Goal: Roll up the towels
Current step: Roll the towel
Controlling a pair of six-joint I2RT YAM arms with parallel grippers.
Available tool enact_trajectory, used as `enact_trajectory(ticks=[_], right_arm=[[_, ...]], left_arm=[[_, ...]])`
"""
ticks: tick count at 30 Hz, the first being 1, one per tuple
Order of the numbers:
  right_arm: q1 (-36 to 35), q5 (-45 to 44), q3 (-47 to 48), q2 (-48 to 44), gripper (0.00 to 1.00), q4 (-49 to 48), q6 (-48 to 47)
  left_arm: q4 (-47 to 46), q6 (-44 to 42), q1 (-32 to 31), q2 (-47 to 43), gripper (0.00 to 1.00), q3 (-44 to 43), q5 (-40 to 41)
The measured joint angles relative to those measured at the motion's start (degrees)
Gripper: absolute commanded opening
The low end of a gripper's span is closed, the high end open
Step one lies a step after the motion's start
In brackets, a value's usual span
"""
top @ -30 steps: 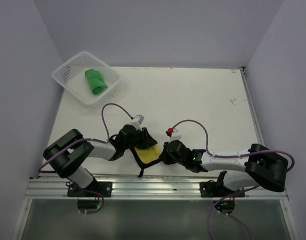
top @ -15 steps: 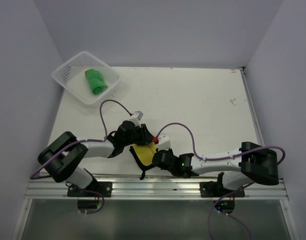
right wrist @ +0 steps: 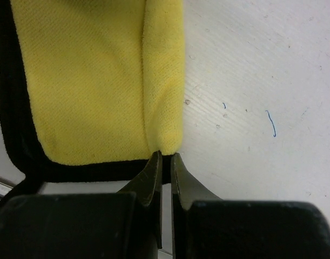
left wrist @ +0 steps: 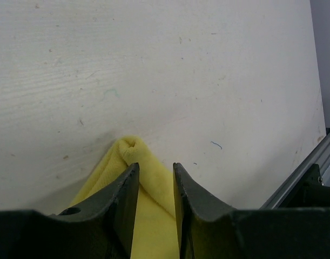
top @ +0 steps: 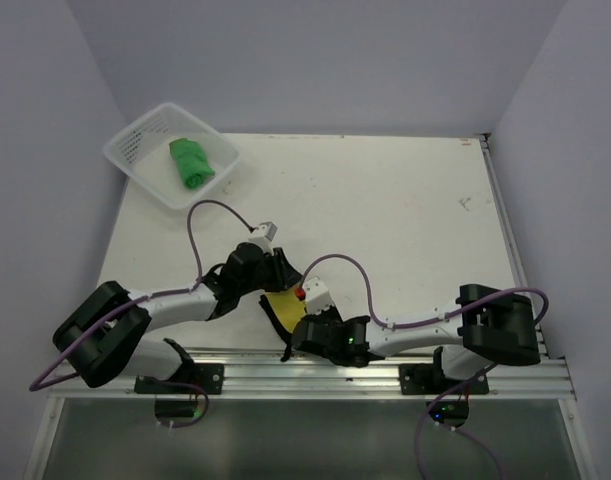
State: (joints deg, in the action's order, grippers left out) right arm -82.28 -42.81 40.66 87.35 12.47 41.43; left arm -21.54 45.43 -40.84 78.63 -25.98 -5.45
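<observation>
The yellow towel [top: 285, 303] lies near the table's front edge, yellow face up with a black border [right wrist: 13, 108]. Its right edge is folded over into a narrow roll [right wrist: 165, 81]. My left gripper [top: 281, 283] comes from the left and its jaws [left wrist: 154, 164] straddle the roll's far end [left wrist: 133, 150], partly open above it. My right gripper [top: 295, 322] sits at the near end, its jaws [right wrist: 165, 155] nearly together and pinching the roll's end at the black hem. The green towel [top: 190, 162] lies rolled up in the white basket [top: 135, 140].
The basket stands at the table's back left corner. A metal rail [top: 315, 375] runs along the front edge just in front of the right gripper. Purple cables [top: 210, 212] loop above both wrists. Walls close the table on the left, right and back.
Both arms have shifted left along the front edge, and the right wrist now covers more of the yellow towel. The jaws have kept their width.
</observation>
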Motion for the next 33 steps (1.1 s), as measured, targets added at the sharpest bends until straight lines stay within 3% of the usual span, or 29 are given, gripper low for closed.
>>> enact_trajectory(ticks=[7,17,33], right_arm=[[-0.3,-1.1,0.0,0.4,0.00,0.2,0.4],[-0.3,-1.2,0.1,0.5,0.00,0.2,0.5],[-1.0,-1.6,1.7,1.5,0.00,1.3,0.4]], left_arm=[[4.1,0.0,0.0,-8.3,0.29,3.7,2.6],[5.8,0.3,0.0,-10.9,0.04,8.1,1.3],[10.4,-1.8,-0.1,-7.2,0.00,7.2,5.5]])
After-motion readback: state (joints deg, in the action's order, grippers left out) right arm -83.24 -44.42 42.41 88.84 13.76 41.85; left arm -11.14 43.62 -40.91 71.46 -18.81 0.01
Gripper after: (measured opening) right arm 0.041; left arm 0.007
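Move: The unrolled left part of the towel, near its far-left corner, lies about 4 cm back, 5 cm left and 5 cm below the left hand. The rolled edge's far end is about 1 cm ahead, 1 cm right and 5 cm below that hand; its near end, pinched in the right fingers, lies roughly 9 cm back and 5 cm right. From the right hand, the unrolled spot is about 5 cm ahead, 10 cm left and slightly below. Shutting, the left hand goes some 5 cm left, down and back onto the towel's far-left part; right holds. ##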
